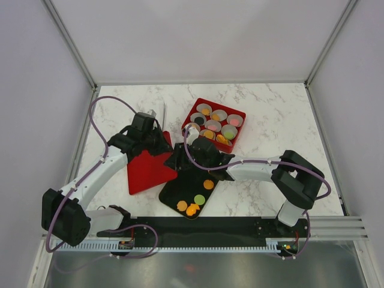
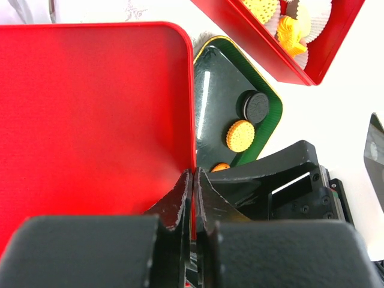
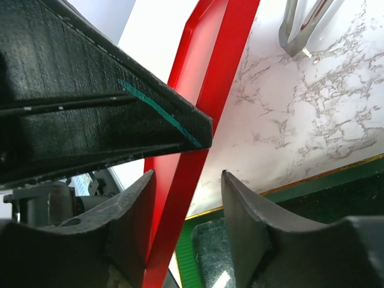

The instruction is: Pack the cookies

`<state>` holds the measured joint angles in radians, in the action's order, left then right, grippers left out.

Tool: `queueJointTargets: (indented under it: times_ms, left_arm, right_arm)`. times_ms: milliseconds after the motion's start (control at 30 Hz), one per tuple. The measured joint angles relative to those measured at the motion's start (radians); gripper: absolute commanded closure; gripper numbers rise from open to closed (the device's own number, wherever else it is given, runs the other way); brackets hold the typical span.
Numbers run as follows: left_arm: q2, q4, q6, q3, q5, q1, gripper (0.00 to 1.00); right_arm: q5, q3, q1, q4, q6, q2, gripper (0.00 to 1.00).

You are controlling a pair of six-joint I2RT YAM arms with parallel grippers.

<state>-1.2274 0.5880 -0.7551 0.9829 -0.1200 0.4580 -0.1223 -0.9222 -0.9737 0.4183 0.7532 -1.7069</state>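
A red lid point(image 1: 147, 169) lies tilted at centre left, and my left gripper point(image 1: 157, 144) is shut on its edge. The left wrist view shows the fingertips point(image 2: 183, 195) pinching the lid's point(image 2: 90, 114) thin rim. My right gripper point(image 1: 179, 157) stands open around the same lid's rim point(image 3: 201, 114), which sits close to its left finger point(image 3: 129, 210). Cookies lie on a dark green-edged tray point(image 1: 180, 187): an orange one point(image 1: 208, 184), a green one point(image 1: 199, 198) and two orange ones point(image 1: 187, 207). A dark cookie point(image 2: 255, 107) and an orange one point(image 2: 240, 135) lie near the lid. The red box point(image 1: 194, 115) holds grey cups with cookies.
Metal tongs point(image 1: 162, 114) lie on the marble table behind the lid, also seen in the right wrist view as tongs point(image 3: 306, 24). The red box's wall point(image 2: 264, 45) stands close behind the tray. Both arms crowd the middle, over the tray's far end.
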Motion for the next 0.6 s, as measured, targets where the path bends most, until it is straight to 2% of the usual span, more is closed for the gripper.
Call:
queueJointTargets:
  times_ms: [100,200,233,267,367,400,467,500,567,600]
  left_arm:
    - [-0.003,-0.007,0.000,0.000,-0.006,0.000,0.89]
    - [-0.008,-0.016,0.000,0.000,-0.014,0.000,0.84]
    - [-0.008,-0.016,0.000,0.001,-0.014,0.000,0.83]
    - [-0.008,-0.016,0.000,0.004,-0.014,0.000,0.81]
    - [-0.011,-0.017,0.003,0.013,-0.014,0.000,0.70]
    - [-0.013,-0.018,0.003,0.015,-0.014,0.000,0.64]
    - [-0.016,-0.018,0.007,0.027,-0.014,0.000,0.57]
    - [-0.018,-0.014,0.010,0.036,-0.013,0.000,0.50]
    - [-0.020,-0.010,0.019,0.060,-0.013,-0.001,0.45]
    - [-0.023,-0.006,0.024,0.078,-0.011,-0.004,0.39]
  right_arm:
    - [0.001,-0.003,0.000,0.000,0.005,0.000,0.55]
    - [0.002,-0.012,-0.002,-0.004,0.009,0.000,0.69]
    - [0.007,-0.014,-0.002,-0.012,0.016,0.000,0.78]
    - [0.017,-0.016,-0.001,-0.023,0.015,0.000,0.81]
    - [0.022,-0.016,0.003,-0.037,0.024,-0.006,0.88]
    - [0.025,-0.018,0.001,-0.041,0.029,-0.006,0.89]
    - [0.025,-0.019,0.000,-0.046,0.030,-0.006,0.92]
    - [0.027,-0.020,0.000,-0.049,0.033,-0.006,0.94]
    - [0.030,-0.026,0.000,-0.060,0.037,-0.006,0.96]
    - [0.033,-0.028,0.001,-0.068,0.040,-0.006,0.97]
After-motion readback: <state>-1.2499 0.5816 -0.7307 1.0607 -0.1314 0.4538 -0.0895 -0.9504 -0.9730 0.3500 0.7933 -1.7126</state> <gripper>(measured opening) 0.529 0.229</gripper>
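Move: The red lid, its right-hand edge still pinched by the left hand, has its middle about 7 cm left and 6 cm back of that hand, slightly below it. From the right hand the lid's middle is some 8 cm left, roughly level and straight across; the dark tray is about 7 cm right, 3 cm back and 13 below, the red box some 14 cm right and 18 forward, the metal tongs 6 cm left and 17 forward. The lid's right-hand edge, already between the right hand's parted fingers, gets pinched as they close, that hand otherwise staying almost in place. The left hand first keeps nearly still while its shut fingers begin to part, then opens to about half and draws up and somewhat forward, some 3 cm in all, off the lid's edge. ##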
